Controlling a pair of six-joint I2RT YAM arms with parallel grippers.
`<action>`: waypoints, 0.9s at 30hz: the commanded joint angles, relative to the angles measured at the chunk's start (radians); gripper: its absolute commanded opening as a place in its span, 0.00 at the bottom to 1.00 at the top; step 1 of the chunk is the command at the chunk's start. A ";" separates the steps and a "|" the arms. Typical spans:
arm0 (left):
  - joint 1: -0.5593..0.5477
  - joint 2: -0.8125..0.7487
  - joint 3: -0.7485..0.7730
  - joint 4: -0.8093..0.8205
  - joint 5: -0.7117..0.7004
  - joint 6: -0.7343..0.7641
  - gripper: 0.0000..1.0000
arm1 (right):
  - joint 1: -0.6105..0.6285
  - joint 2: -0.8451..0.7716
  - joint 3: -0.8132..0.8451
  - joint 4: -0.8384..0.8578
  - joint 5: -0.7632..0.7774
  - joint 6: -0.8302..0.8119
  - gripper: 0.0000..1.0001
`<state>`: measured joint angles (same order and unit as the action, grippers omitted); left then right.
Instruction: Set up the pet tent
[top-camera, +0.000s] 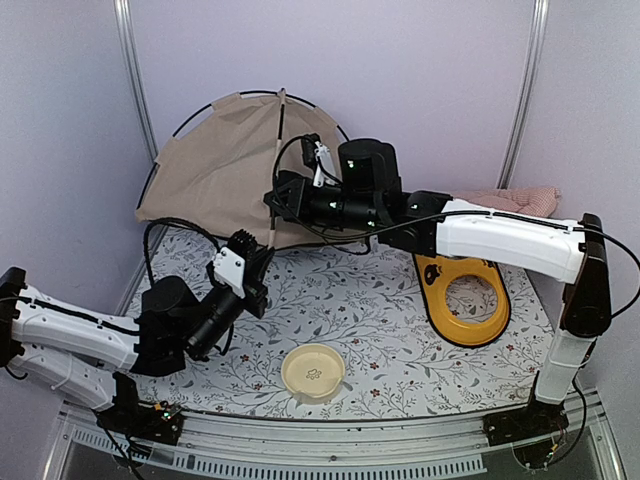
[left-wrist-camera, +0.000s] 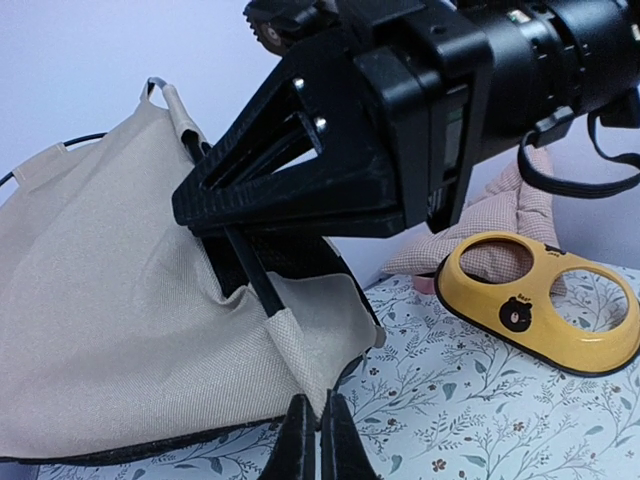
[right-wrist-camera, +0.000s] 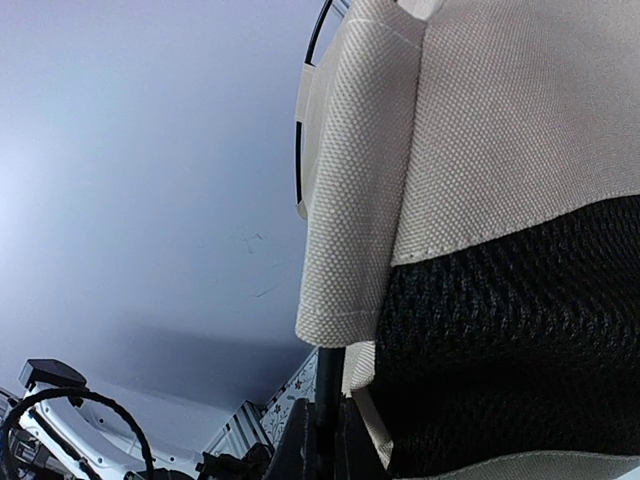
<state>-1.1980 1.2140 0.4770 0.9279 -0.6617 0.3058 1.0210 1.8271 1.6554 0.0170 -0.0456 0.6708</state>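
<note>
The pet tent (top-camera: 215, 170) is tan fabric on thin black poles, standing partly raised at the back left of the floral mat. My right gripper (top-camera: 272, 200) is shut on one black pole (right-wrist-camera: 328, 375) just below its fabric sleeve (right-wrist-camera: 350, 200). In the left wrist view the right gripper (left-wrist-camera: 205, 212) clamps that pole (left-wrist-camera: 250, 275) above the tent's lower corner. My left gripper (left-wrist-camera: 320, 428) sits low at that corner, its fingers shut on the tip of the tent's fabric sleeve (left-wrist-camera: 300, 345). From above, the left gripper (top-camera: 262, 262) is right under the right one.
A yellow double-bowl feeder tray (top-camera: 465, 295) lies at the right of the mat (top-camera: 380, 320). A pink checked cushion (top-camera: 510, 200) rests behind it against the wall. A cream round bowl (top-camera: 313, 372) sits near the front edge. Walls close in the back and sides.
</note>
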 joint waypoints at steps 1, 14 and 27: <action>0.022 0.014 0.049 0.029 0.023 -0.006 0.00 | -0.004 -0.007 -0.024 -0.011 0.007 -0.001 0.00; 0.040 0.013 0.096 -0.053 0.068 -0.080 0.35 | -0.002 -0.024 -0.107 -0.020 0.042 -0.006 0.00; 0.225 -0.249 0.244 -0.580 0.087 -0.396 0.61 | -0.008 -0.077 -0.339 -0.034 0.019 -0.243 0.00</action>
<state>-1.0969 1.0233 0.5926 0.6048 -0.6014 0.0681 1.0210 1.7882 1.4017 0.0006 -0.0208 0.5472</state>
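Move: The left fingers already pinch the lower sleeve end of the tent's front pole. That end lies some 7 cm below and 7 cm back from the right hand, which holds the same pole's bare stretch. The tent's body is about 15 cm ahead and 8 cm left of the right hand; bare tabletop lies about 33 cm below it. The bowl stands roughly 6 cm back, 8 cm right and 26 cm below the left hand. Down goes the right hand by some 10 cm, slowly and then faster, drifting a little right, its fingers tipping down about 15 degrees and keeping their grip on the bare pole. The left hand first eases about 1 cm forward with the sleeve end, then opens, lets go, and backs off upwards and left, some 5 cm up. ##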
